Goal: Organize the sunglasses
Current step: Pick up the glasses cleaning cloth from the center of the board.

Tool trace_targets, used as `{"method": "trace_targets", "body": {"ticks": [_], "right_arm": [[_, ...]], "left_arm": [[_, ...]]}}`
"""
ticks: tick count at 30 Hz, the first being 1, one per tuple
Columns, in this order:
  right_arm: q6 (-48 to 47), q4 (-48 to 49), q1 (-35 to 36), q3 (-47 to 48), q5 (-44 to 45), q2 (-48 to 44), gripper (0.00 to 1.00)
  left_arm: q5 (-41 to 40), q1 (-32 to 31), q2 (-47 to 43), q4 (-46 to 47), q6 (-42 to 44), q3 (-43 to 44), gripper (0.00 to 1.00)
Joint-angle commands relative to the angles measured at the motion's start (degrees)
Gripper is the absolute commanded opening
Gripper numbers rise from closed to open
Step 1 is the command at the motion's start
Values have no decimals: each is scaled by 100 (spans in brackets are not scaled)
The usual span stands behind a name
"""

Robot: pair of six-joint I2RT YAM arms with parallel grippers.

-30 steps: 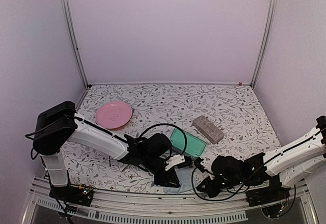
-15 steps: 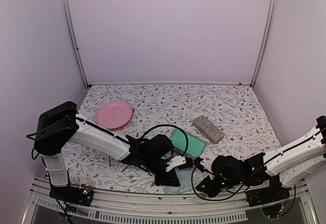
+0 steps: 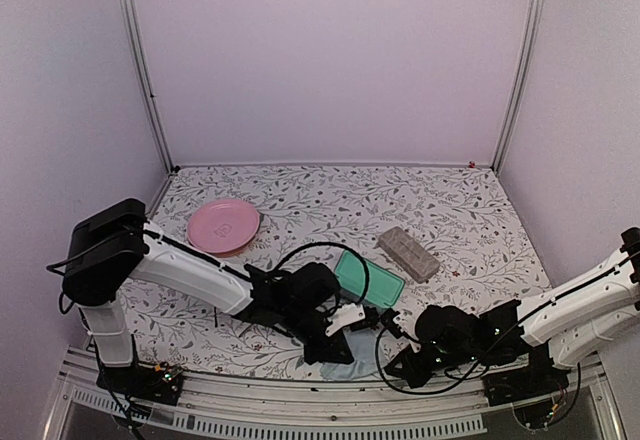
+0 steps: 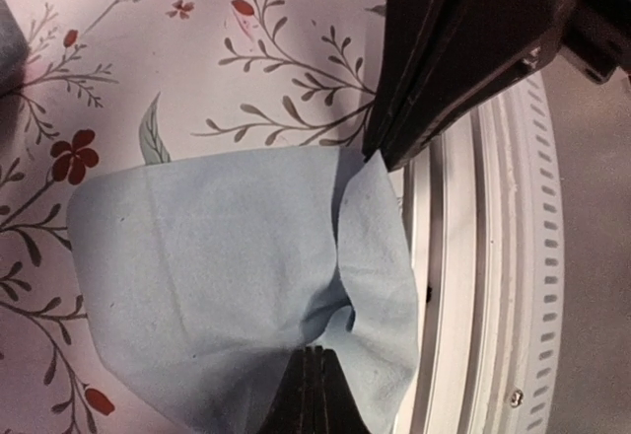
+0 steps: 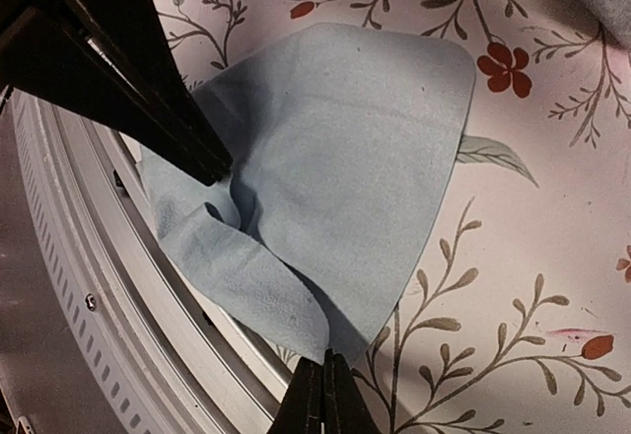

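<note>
A pale blue cloth [image 4: 227,256] lies at the table's front edge, partly over the white rail [image 4: 483,256]. My left gripper [image 4: 311,357] is shut on a bunched fold of it. My right gripper [image 5: 323,360] is shut on a corner of the same cloth [image 5: 335,158]. In the right wrist view the left fingers [image 5: 128,69] reach the cloth from the upper left. The right fingers [image 4: 444,59] come in from the top right of the left wrist view. In the top view the cloth [image 3: 342,368] shows below both wrists. No sunglasses show clearly in any view.
A green case [image 3: 368,278] lies just behind the two wrists and a grey case [image 3: 408,252] further back right. A pink plate [image 3: 223,225] sits at the back left. The floral table top [image 3: 450,210] ends at the white front rail [image 3: 300,400].
The left jaws have closed onto the cloth and bunched it into a fold. Both arms have stayed almost where they were.
</note>
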Motion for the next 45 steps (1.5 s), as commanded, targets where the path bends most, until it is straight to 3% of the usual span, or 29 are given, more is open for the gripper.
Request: {"method": "trace_targets", "body": {"ticks": [1,24,38,45], "right_arm": [[39,-11,42,-33,65,-134,5],[-152,-442,21,171,284,-556,2],[-1052,-1603,29,1719,567,-270,1],[-1146,-2053,27,1947,517,-164,1]], "left_arm": [[0,-41,-379,112,-85,-60,0],[-374,194,-1553,554,-495,-854,0],[-1212,213,-2867,198,-680,-1296,0],[-1228,256,-2834,659,-651,-1718,2]]}}
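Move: My right fingers already pinch a corner of the cleaning cloth, whose middle lies about 7 cm to my right hand's left, 3 cm farther out and 2 cm below. My left hand is shut at the cloth, its middle some 2 cm ahead, 1 cm right and 2 cm below that hand. From my right hand the open green case lies about 23 cm ahead and 3 cm left, the grey case some 32 cm ahead and 8 cm right, both near table height. With my right fingers keeping their pinch on the cloth's corner, I raise it about 2 cm, hesitate, then lift faster to some 9 cm, carrying it left and a little forward. My left hand, still shut, goes up first and comes away from the cloth without it, climbing roughly 11 cm and drifting left and slightly forward as its fingers tilt flatter. ##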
